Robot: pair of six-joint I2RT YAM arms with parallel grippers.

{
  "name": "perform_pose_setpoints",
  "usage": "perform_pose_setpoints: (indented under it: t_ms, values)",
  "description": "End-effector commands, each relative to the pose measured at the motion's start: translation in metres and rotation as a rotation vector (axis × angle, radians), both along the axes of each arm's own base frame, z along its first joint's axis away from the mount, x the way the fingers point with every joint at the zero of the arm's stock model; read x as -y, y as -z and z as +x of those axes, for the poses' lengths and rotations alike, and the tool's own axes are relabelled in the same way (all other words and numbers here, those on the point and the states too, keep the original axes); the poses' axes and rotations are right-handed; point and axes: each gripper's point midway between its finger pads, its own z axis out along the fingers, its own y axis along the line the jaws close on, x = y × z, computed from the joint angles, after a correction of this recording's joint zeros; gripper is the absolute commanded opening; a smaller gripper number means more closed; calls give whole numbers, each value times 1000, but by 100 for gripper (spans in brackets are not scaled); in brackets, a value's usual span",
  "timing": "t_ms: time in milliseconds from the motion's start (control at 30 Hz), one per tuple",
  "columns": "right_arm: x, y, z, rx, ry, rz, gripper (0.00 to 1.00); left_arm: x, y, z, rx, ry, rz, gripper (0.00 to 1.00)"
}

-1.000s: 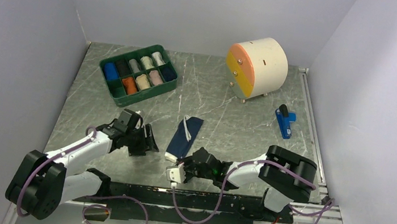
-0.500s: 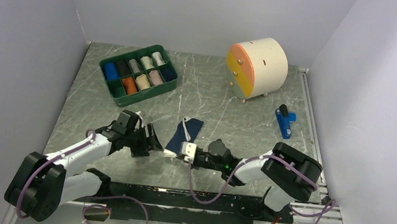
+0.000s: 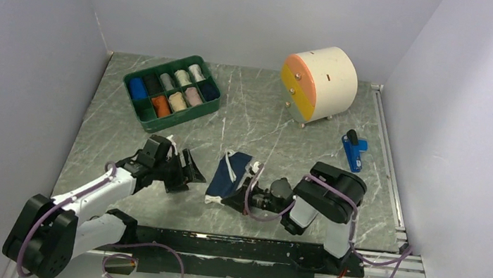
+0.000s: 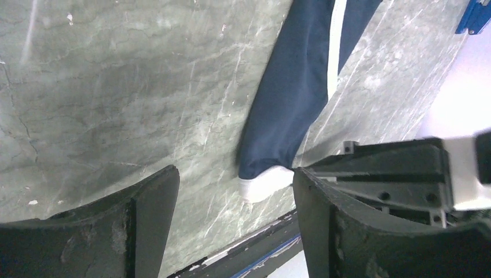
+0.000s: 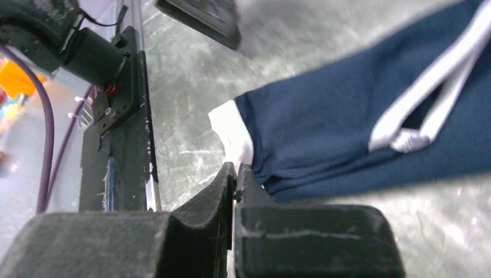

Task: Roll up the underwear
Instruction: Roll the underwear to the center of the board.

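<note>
The navy underwear (image 3: 231, 172) with white trim lies as a long folded strip on the marble table, its white waistband end (image 4: 263, 184) nearest the arms. My left gripper (image 3: 195, 168) is open just left of that end, and the waistband shows between its fingers (image 4: 234, 176) without touching them. My right gripper (image 3: 241, 195) is shut. Its tips (image 5: 237, 169) pinch the cloth's (image 5: 347, 116) near edge beside the waistband.
A green tray (image 3: 153, 124) with several cloth rolls stands at the back left. A round cream drawer cabinet (image 3: 329, 78) is at the back right, with a blue object (image 3: 353, 152) in front of it. The black base rail (image 3: 245, 242) runs along the near edge.
My right arm turned its shut gripper at the underwear's near end. My left gripper opened wider and edged right. The cloth's near end shifted slightly.
</note>
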Motion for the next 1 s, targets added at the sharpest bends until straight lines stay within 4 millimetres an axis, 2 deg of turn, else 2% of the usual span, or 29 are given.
perform_pose_setpoints:
  t_ms: [0,200,433,600,700,967]
  values:
    - [-6,-61,8,-115,66,285,0,-1,-10,7,40,-13,-4,77]
    - [1,-47,28,-303,205,270,0,-3,-12,6,61,11,14,76]
    - [-1,-15,48,-514,323,100,0,-4,-13,3,82,35,23,74]
    - [1,4,45,-604,352,20,0,-5,-16,4,102,44,30,69]
    - [2,13,41,-647,345,2,0,-5,-19,5,113,53,36,62]
    - [4,18,45,-717,397,14,0,4,-29,-1,180,150,-11,40]
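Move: The navy underwear lies on the table with its middle some 7 cm ahead of the right hand, about 1 cm to its right and 2 cm below; the fingers already pinch its near white end. The white drawstring lies about 11 cm ahead and 1 cm right. The green box stands roughly 33 cm ahead and 22 cm left. From the left hand the underwear's middle is about 2 cm ahead, 9 cm right and 3 cm lower. Rolling forward about its left-pointing fingers by some 40 degrees and swinging clockwise as well, the right hand keeps its shut pinch on the white end. It first dips, then arcs up and forward towards the drawstring, about 4 cm in all, before sinking back near the cloth. Beside the underwear's near end, the left hand rises about 1 cm and its wide-open fingers partly close on nothing. ##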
